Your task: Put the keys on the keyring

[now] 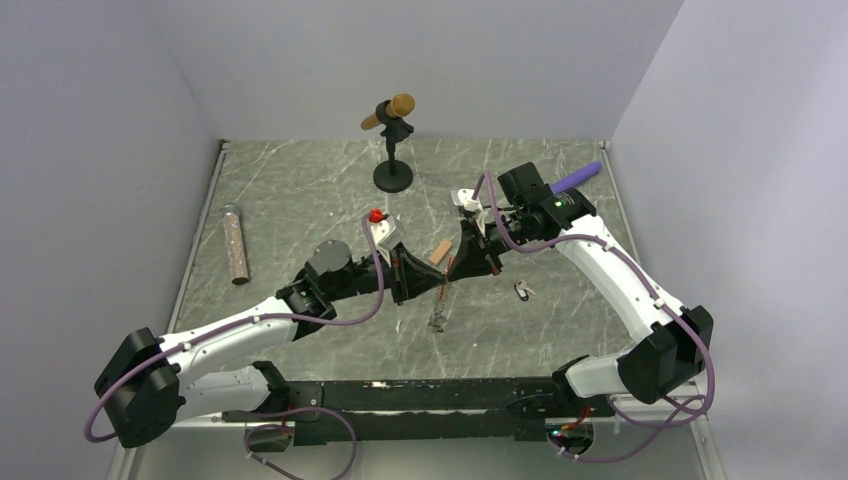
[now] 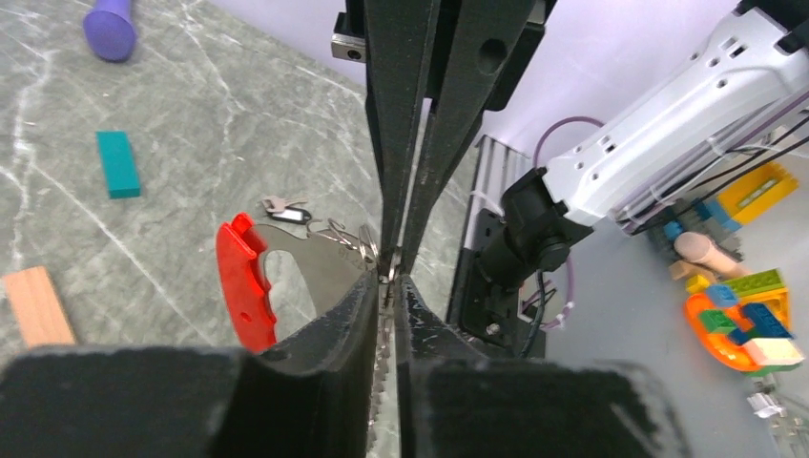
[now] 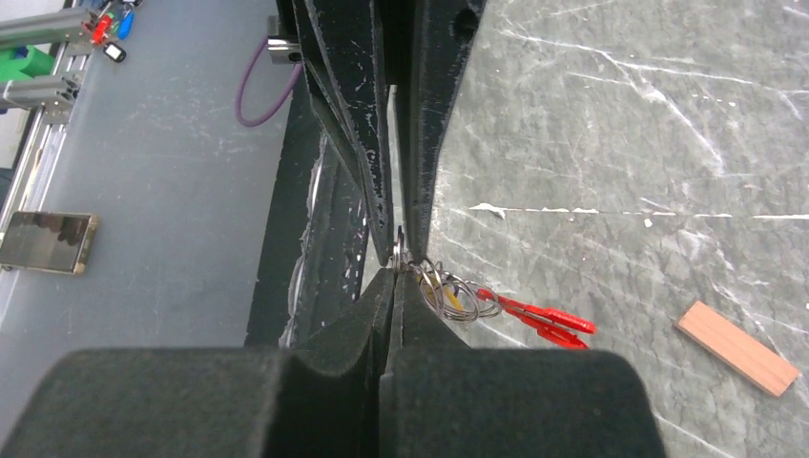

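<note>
The keyring hangs between my two grippers above the middle of the table. Its red clip (image 2: 243, 286) (image 3: 539, 320) sticks out sideways, silvery rings (image 3: 448, 291) bunch at the fingertips, and the chain (image 1: 438, 315) dangles down. My left gripper (image 2: 389, 279) (image 1: 436, 283) is slightly open around the chain, which runs down the slit between its pads. Tip to tip against it, my right gripper (image 3: 398, 267) (image 1: 458, 268) is shut on a silvery ring of the bunch. The keys (image 2: 286, 212) (image 1: 522, 290), black-headed, lie loose on the table beside the right arm.
A tan block (image 1: 440, 250) (image 3: 735, 348) lies just behind the grippers and a teal block (image 2: 117, 164) further off. A black stand with a wooden piece (image 1: 393, 150) is at the back, a purple cylinder (image 1: 578, 177) at back right, a clear tube (image 1: 236, 243) at left.
</note>
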Robot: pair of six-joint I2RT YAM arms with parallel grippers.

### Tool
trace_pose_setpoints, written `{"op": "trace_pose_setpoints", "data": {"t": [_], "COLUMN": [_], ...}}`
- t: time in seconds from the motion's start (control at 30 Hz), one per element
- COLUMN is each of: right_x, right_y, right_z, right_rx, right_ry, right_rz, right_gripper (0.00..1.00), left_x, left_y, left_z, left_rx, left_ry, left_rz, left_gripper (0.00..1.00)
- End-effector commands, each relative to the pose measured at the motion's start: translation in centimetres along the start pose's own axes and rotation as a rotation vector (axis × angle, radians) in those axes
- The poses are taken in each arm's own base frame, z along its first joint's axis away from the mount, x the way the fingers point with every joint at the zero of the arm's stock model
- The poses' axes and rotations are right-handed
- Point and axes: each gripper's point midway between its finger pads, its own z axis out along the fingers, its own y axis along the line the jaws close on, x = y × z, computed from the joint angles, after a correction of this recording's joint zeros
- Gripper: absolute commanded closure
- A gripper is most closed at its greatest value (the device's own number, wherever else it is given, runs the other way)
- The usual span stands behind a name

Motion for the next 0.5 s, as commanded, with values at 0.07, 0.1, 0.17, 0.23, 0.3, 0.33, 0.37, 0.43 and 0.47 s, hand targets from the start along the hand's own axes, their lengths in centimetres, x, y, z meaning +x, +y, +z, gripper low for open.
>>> {"op": "trace_pose_setpoints", "data": {"t": [0.07, 0.1, 0.17, 0.23, 0.3, 0.33, 0.37, 0.43, 0.47], "right_x": [-1.4, -1.3, -1.3, -1.2, -1.2, -1.2, -1.2, -1.2, -1.2], "right_y": [0.9, 0.9, 0.7, 0.5, 0.3, 0.2, 0.1, -0.1, -0.2], "right_z": [-0.1, -0.1, -0.2, -0.2, -0.2, -0.2, -0.2, -0.3, -0.3], "right_rx": [-0.019, -0.013, 0.001, 0.009, 0.019, 0.024, 0.03, 0.043, 0.051], "right_ry": [-0.038, -0.035, -0.029, -0.024, -0.021, -0.018, -0.016, -0.01, -0.007], "right_rz": [-0.057, -0.058, -0.06, -0.056, -0.051, -0.049, -0.047, -0.042, -0.04], "right_gripper": [1.0, 1.0, 1.0, 1.0, 1.0, 1.0, 1.0, 1.0, 1.0], "left_x": [-2.7, -2.6, -2.4, -2.5, -2.5, -2.6, -2.8, -3.0, -3.0], "left_y": [-0.4, -0.3, 0.0, 0.3, 0.5, 0.6, 0.6, 0.7, 0.7], "left_z": [0.0, -0.2, -0.4, -0.6, -0.8, -0.8, -0.9, -0.9, -0.9], "left_rx": [-0.015, -0.022, -0.041, -0.06, -0.077, -0.081, -0.085, -0.089, -0.086], "left_ry": [-0.056, -0.049, -0.032, -0.024, -0.02, -0.023, -0.027, -0.035, -0.038], "left_rz": [0.047, 0.059, 0.076, 0.091, 0.102, 0.11, 0.12, 0.136, 0.144], "left_gripper": [0.68, 0.67, 0.66, 0.67, 0.67, 0.67, 0.67, 0.67, 0.68]}}
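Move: The keyring sits right at the left fingertips, where the right fingertips also already hold it, level with both hands. The red-handled tool hanging from it is about 5 cm ahead of the left hand and 4 cm lower. On the table, some 22 cm below, the wooden block lies about 8 cm farther out than the left hand and level with it sideways. The loose keys with the black fob are about 14 cm to its right and 1 cm ahead. The left fingers open to about a third of their range and let go of the keyring, while that hand backs off only some 1.5 cm, to its left and a little forward away from the right fingertips, dipping slightly and coming back up as the wrist turns about 5 degrees. The right hand stays practically in place, its fingers still shut on the keyring and carrying the hanging bundle. ##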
